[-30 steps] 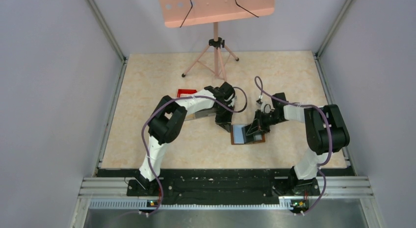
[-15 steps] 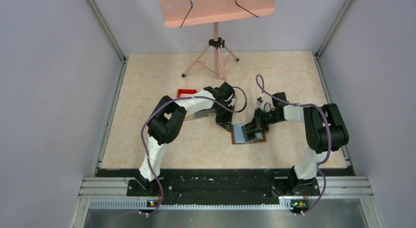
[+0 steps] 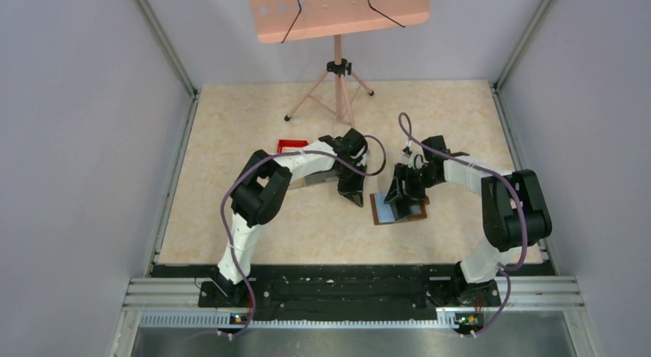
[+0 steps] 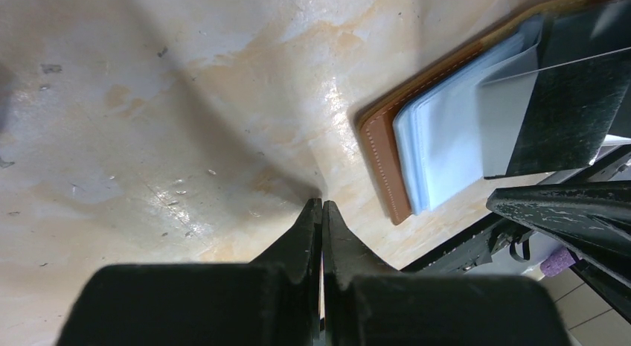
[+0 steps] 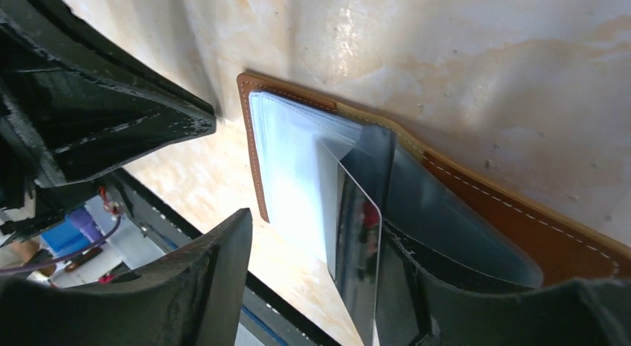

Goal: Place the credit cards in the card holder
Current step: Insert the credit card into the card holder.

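Note:
The card holder (image 3: 384, 211) lies open on the table, a brown leather wallet (image 5: 551, 234) with clear inner sleeves (image 4: 446, 145). One of the clear sleeves stands up in it, looking dark from reflections, leaning against one finger of my right gripper (image 5: 320, 234). That gripper is open around the raised sleeve, with a wide gap on the other side. In the top view the right gripper (image 3: 401, 190) hangs over the wallet's back edge. My left gripper (image 4: 321, 204) is shut and empty, its tip on the bare table just left of the wallet (image 4: 383, 152). No cards show.
A small red tray (image 3: 292, 145) lies behind the left arm. A pink music stand (image 3: 338, 73) stands at the back of the table. The black front rail (image 3: 345, 276) with both arm bases runs along the near edge.
My right gripper has opened and let go of the wallet's clear sleeve. The wallet has shifted a little to the right and turned slightly. The left gripper stayed shut in place.

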Controlling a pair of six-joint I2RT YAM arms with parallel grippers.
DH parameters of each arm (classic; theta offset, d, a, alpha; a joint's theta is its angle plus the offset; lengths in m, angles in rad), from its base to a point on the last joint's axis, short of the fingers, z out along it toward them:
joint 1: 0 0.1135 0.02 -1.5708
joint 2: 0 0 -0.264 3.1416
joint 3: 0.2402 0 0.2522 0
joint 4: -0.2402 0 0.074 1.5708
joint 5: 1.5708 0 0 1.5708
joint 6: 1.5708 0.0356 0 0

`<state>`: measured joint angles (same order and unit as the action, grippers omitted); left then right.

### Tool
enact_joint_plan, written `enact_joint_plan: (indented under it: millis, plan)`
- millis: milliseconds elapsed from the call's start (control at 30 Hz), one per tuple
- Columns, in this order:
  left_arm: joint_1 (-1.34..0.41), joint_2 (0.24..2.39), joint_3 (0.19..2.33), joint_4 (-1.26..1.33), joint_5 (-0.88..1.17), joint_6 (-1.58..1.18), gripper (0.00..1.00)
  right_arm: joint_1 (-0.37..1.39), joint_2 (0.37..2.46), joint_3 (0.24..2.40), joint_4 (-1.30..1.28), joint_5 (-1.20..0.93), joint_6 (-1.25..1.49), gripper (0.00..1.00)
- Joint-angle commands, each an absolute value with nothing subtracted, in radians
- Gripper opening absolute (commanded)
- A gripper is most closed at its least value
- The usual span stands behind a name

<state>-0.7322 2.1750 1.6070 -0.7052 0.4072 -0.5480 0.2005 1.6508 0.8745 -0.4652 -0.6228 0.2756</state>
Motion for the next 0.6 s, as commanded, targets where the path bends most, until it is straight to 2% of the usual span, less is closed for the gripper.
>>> enact_joint_plan:
  millis: [0, 367, 567]
  plan:
    - [-0.744, 2.228, 1.611, -0.687, 0.477, -0.543, 0.0, 0.226, 1.618, 0.923, -0.563, -0.523, 0.239, 0.58]
    - [-0.75, 2.198, 1.615, -0.662, 0.5, -0.555, 0.0, 0.241, 1.557, 0.954, -0.641, -0.451, 0.217, 0.75]
    - [-0.756, 2.19, 1.625, -0.649, 0.52, -0.56, 0.03, 0.241, 1.537, 0.956, -0.655, -0.43, 0.214, 0.78]
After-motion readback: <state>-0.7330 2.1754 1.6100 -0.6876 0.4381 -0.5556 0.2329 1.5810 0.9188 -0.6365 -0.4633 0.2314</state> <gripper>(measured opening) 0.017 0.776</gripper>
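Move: The open card holder lies nearly under the right hand, its middle about 1 cm back, 1 cm to the left and 3 cm below, with the clear sleeve and its black card standing between the half-open fingers. The card tray is some 20 cm left of this hand, 9 cm farther out and 2 cm lower. From the shut left gripper, the card holder's middle is about 10 cm to the right, 1 cm back and 2 cm down. Keep spreading the right gripper's fingers inside the open card holder, from about half to three-quarters open, while drawing that hand some 2 cm to the right and a little over 1 cm back, easing up about 1 cm late on. Swing the fingertips about 10 degrees from leftward to more steeply down; the clear sleeve's edge stays against one finger. ##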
